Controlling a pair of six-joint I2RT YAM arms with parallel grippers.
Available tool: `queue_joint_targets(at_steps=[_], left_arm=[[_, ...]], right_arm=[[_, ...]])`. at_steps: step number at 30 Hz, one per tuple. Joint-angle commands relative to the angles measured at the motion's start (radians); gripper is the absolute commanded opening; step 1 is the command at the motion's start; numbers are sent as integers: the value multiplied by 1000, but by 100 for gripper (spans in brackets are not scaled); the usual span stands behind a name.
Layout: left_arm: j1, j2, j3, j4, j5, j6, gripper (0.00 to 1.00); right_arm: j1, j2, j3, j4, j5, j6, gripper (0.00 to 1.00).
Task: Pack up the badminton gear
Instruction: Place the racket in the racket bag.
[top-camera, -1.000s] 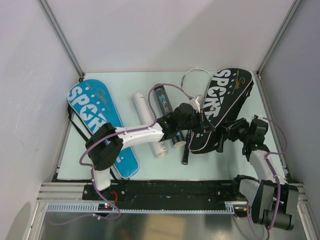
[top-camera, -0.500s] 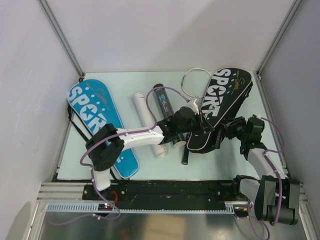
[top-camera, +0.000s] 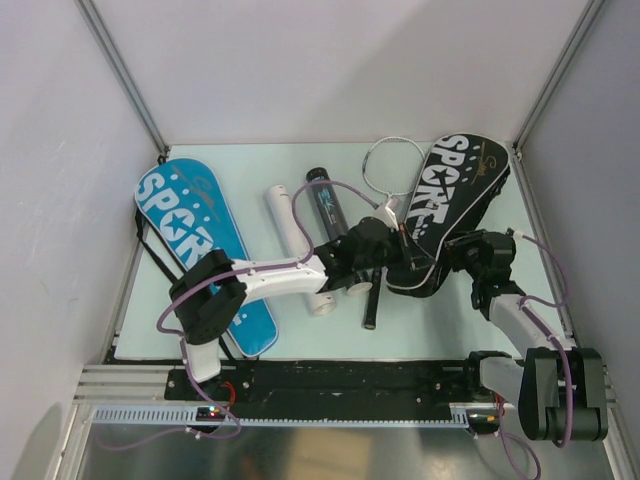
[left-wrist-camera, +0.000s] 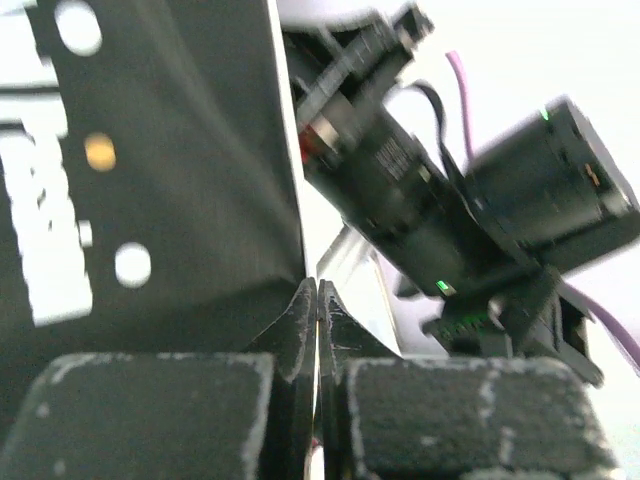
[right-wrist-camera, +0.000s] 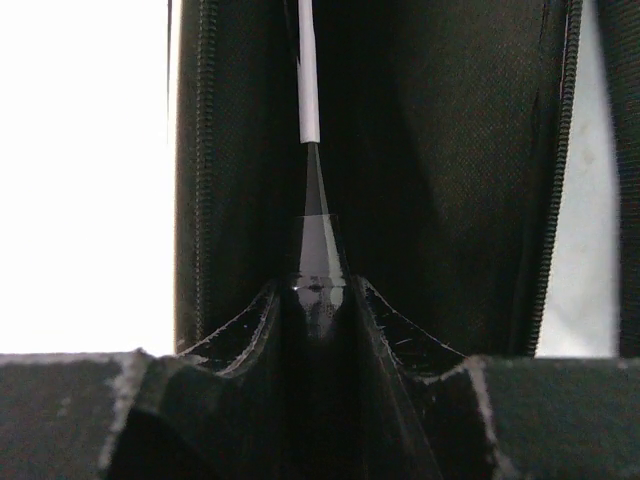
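The black "SPORT" cover (top-camera: 455, 195) lies at the right rear, its open end toward me. My left gripper (top-camera: 397, 238) is shut on that cover's edge near the open end, lifting the flap. My right gripper (top-camera: 457, 258) is shut on the handle end of a racket (right-wrist-camera: 321, 262), whose thin white shaft (right-wrist-camera: 308, 70) runs into the cover's dark inside (right-wrist-camera: 450, 150). A silver-framed racket head (top-camera: 393, 165) shows left of the cover, with a black handle (top-camera: 370, 305) in front of it. The blue "SPORT" cover (top-camera: 190, 240) lies at the left. A white tube (top-camera: 297, 245) and a black tube (top-camera: 325, 205) lie in the middle.
The light green mat (top-camera: 330, 335) ends at a black rail (top-camera: 330, 378) near the arm bases. Grey walls and metal posts (top-camera: 125, 75) close in the left, back and right. The right arm's body (left-wrist-camera: 480, 220) fills the left wrist view's right side.
My right gripper has moved left and away from me, pushing the racket handle deeper into the black cover. The left gripper has shifted slightly with the cover's edge.
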Motion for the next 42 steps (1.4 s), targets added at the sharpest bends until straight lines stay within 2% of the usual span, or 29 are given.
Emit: queue_joint_targets(at_steps=[1, 8, 15, 16, 18, 21, 24, 27, 35, 42], left_arm=[[-97, -51, 61, 41, 206, -87, 0], [-79, -31, 61, 43, 188, -72, 0], [-23, -89, -8, 40, 142, 49, 1], [-10, -108, -28, 36, 125, 85, 3], [14, -151, -45, -18, 66, 190, 14], [36, -187, -10, -207, -106, 413, 26], [47, -166, 43, -339, -194, 581, 35], [52, -107, 110, -402, -174, 679, 39], [44, 49, 215, -414, 16, 746, 53], [27, 131, 266, -413, -1, 790, 57]], right_arm=[[22, 16, 29, 14, 468, 83, 10], [69, 11, 39, -8, 549, 6, 19], [47, 95, 39, 46, 420, -68, 29], [48, 109, 37, 49, 417, -70, 30], [48, 135, 32, 65, 411, -71, 29], [47, 165, 30, 97, 393, -73, 29], [44, 178, 29, 113, 371, -76, 28], [41, 177, 28, 117, 357, -86, 28], [0, 173, 28, 135, 275, -99, 28], [-15, 144, 28, 111, 252, -117, 30]])
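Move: The racket bag's near end is almost level with the shut left fingertips, some 3 cm to their left and 8 cm below, with the edge of its opening right by them. The loose racket's handle lies about 12 cm left of that hand, level with it, and roughly 18 cm down; the black tube is some 20 cm ahead and 20 cm left. From the right hand, already gripping the racket, the bag's middle is about 15 cm ahead and 5 cm lower. Snap the shut left gripper back about 8 cm, off the bag's edge, then swing it forward and left past its start while opening the fingers, and sink towards the bag's near end, tipping them some 40 degrees farther down. Keep the right grip on the racket: shift right about 4 cm, turning clockwise, then ease down and a little forward into the bag. ##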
